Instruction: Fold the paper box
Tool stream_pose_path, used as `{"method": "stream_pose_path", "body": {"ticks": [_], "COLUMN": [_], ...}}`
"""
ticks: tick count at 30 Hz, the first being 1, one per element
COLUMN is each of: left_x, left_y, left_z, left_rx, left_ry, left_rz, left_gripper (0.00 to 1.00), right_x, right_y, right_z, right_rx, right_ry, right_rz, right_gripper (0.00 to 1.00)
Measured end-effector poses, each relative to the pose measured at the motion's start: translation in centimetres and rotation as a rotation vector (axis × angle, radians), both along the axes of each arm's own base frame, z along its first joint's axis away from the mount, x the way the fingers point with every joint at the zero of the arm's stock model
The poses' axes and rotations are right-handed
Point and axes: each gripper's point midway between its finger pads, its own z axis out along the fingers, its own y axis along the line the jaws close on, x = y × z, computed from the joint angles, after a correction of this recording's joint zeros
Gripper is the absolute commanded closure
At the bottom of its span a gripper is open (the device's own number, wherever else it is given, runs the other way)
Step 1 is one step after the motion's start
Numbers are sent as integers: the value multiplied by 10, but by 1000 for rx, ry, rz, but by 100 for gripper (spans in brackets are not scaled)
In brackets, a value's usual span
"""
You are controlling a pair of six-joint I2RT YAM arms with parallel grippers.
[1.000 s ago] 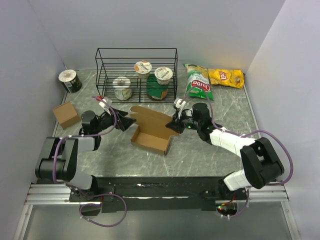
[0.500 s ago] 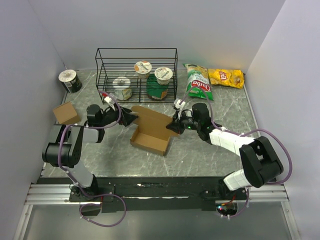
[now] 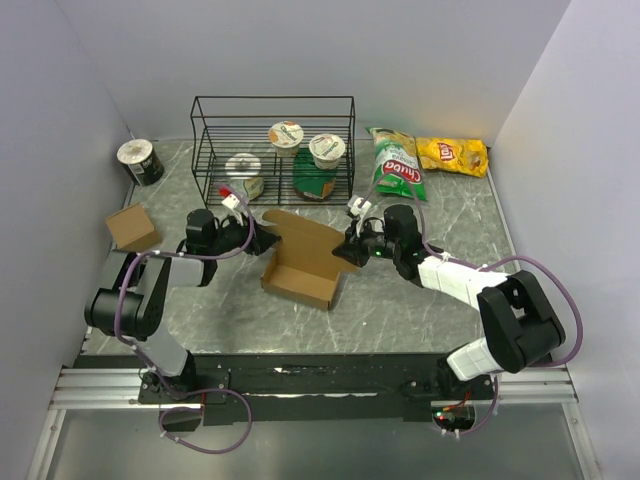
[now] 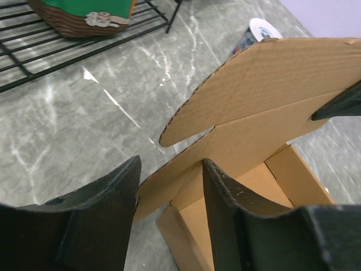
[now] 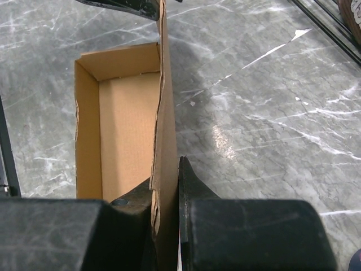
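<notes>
The paper box [image 3: 300,268] is a brown cardboard tray at the table's middle, with its lid [image 3: 305,232] raised upright along the back. My left gripper [image 3: 262,238] is at the lid's left end. In the left wrist view its fingers [image 4: 113,192] stand apart on either side of the lid's lower left corner [image 4: 175,180], so the left gripper [image 4: 171,165] is open. My right gripper [image 3: 350,250] holds the lid's right end. The right wrist view shows the right gripper [image 5: 166,175] shut on the thin lid edge [image 5: 164,113], with the tray's inside [image 5: 121,130] beyond.
A black wire rack [image 3: 272,105] at the back holds several cups and a green and brown bag. A small cube-like cardboard box [image 3: 132,228] sits at the left, a tin [image 3: 140,162] behind it. Two snack bags [image 3: 395,165] [image 3: 452,155] lie at the back right.
My left arm has reached right to the lid's left end, and its jaws have narrowed around the corner there. The right gripper keeps its hold and the box has barely shifted.
</notes>
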Motion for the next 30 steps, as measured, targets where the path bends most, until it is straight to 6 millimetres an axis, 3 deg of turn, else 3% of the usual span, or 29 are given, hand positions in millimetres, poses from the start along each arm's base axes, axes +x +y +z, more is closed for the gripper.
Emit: {"method": "stream_pose_path", "body": {"ticks": [7, 21, 23, 27, 30], "left_x": [2, -6, -6, -8, -10], "left_y": [5, -10, -11, -15, -15], "left_z": [3, -3, -5, -5, -6], "left_rx": [39, 109, 122, 139, 151], "left_ry": [-14, -11, -6, -7, -7], "left_rz": [81, 125, 141, 163, 188], "left_gripper": [53, 84, 89, 95, 96], "right_x": [4, 10, 12, 19, 25], "right_y": [-2, -7, -9, -15, -23], "right_z": [-1, -2, -1, 8, 22], "right_rx": [-10, -25, -28, -27, -19], "right_ry": [-5, -14, -20, -38, -58], "right_rz": [-22, -66, -80, -141, -217], "right_gripper": [88, 84, 77, 45, 31]}}
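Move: The lid's upright left edge lies nearly between the left hand's half-open fingers, some 2 cm to the hand's right and level with it. The box tray sits about 8 cm right of that hand, 7 cm back and 7 cm below it. The right hand already pinches the lid's right end; from it the lid's left edge is roughly 17 cm left and 2 cm ahead, and the tray about 9 cm left, 5 cm back and 9 cm below. The left hand closes from half open to nearly shut, pinching the lid's left edge, while it eases about 2 cm to the right and back and turns some 10 degrees counter-clockwise, its left side tipping up. The right hand keeps its grip on the lid's right end at first, creeping forward and a little right with a slight clockwise turn, then opens at the very end to let go, lifting away some 2 cm as it goes on forward and right. ##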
